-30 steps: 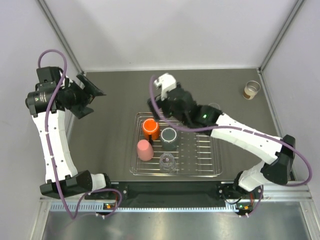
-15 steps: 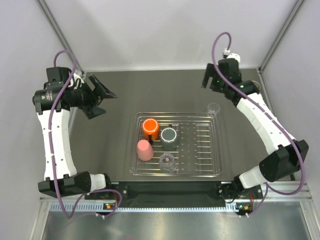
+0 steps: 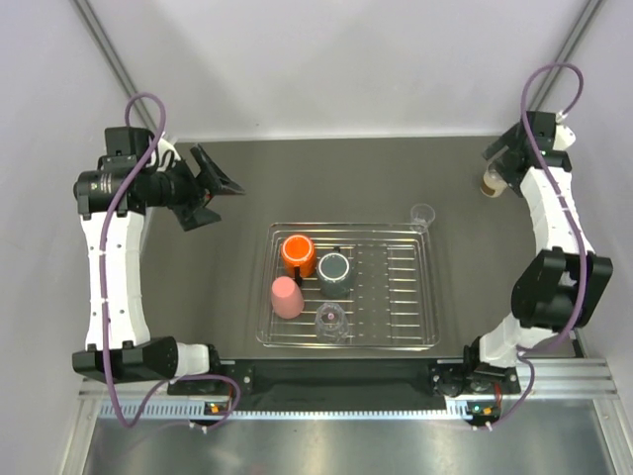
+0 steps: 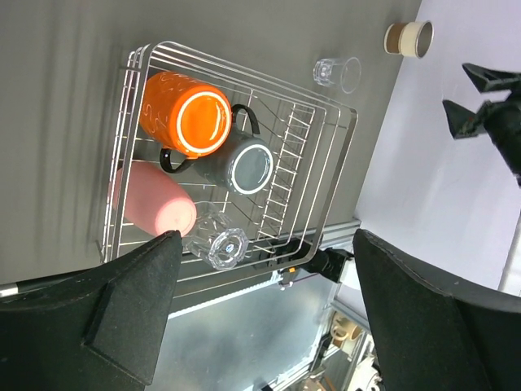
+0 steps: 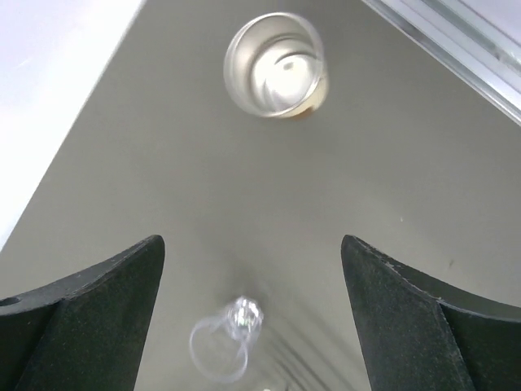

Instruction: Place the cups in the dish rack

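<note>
The silver wire dish rack (image 3: 396,293) lies mid-table. In it are an orange cup (image 3: 297,254), a dark grey cup (image 3: 334,270), a pink cup (image 3: 287,297) and a clear cup (image 3: 331,320). Another clear cup (image 3: 423,214) stands on the table just outside the rack's far right corner. A cream cup (image 3: 493,185) stands in the back right corner. My right gripper (image 3: 500,161) is open and empty, hovering above the cream cup (image 5: 277,65). My left gripper (image 3: 215,188) is open and empty, high over the table left of the rack (image 4: 342,155).
White walls close in the back and both sides. The right wall stands close to the cream cup. A metal rail (image 3: 346,381) runs along the near edge below the rack.
My right arm has swung from over the rack's far left side out to the back right corner, above the cream cup. My left gripper has drifted slightly right. The cups have not moved.
</note>
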You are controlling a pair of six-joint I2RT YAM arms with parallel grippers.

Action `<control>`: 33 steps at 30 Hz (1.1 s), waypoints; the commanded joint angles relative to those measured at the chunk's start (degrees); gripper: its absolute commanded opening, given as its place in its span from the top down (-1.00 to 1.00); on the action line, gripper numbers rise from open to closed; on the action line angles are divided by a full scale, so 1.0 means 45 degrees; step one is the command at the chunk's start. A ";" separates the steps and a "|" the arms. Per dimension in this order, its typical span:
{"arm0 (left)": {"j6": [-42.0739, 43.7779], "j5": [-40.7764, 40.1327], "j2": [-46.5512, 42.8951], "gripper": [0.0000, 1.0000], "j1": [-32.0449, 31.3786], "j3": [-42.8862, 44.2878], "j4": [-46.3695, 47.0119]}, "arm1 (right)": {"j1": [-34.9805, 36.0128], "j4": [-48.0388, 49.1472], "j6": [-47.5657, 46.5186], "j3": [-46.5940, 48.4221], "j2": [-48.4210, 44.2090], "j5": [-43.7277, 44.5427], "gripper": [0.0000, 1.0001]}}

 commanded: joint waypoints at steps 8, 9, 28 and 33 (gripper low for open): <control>0.0514 -0.0002 0.0092 -0.80 -0.0519 0.0548 0.0180 | -0.1399 -0.0076 0.1854 0.2400 0.2965 -0.0431 -0.72; 0.0514 -0.0041 0.0170 -0.80 -0.0519 0.0587 0.0160 | -0.1457 -0.0076 0.1933 0.2401 0.3064 -0.0374 -0.71; -0.0872 -0.0509 0.0678 -0.79 -0.1534 0.0900 0.0414 | -0.1868 0.0138 0.1211 0.3084 0.5876 -0.0216 -0.22; -0.1009 -0.0627 0.0659 -0.79 -0.1788 0.1095 0.0278 | -0.1868 0.0412 0.0977 0.2831 0.5858 -0.0314 0.22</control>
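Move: The tan steel cup that my open right hand is going for stands about 7 cm ahead of it, 3 cm to its right and some 18 cm lower. The clear glass is some 20 cm to the left of that cup and 9 cm nearer to me; the dish rack's middle lies about 37 cm left of my right hand and 21 cm back. From my left hand the cup is about 65 cm right, 24 cm ahead and 30 cm down. My right hand sinks about 13 cm onto the tan steel cup, first slanting some 7 cm right and 5 cm forward, then nearly straight down. It turns about 10 degrees clockwise, tips its fingers more steeply down, and closes them about halfway around the cup's right-hand wall, one finger over the mouth and one outside. My left hand, empty and open, drifts about 3 cm right. ##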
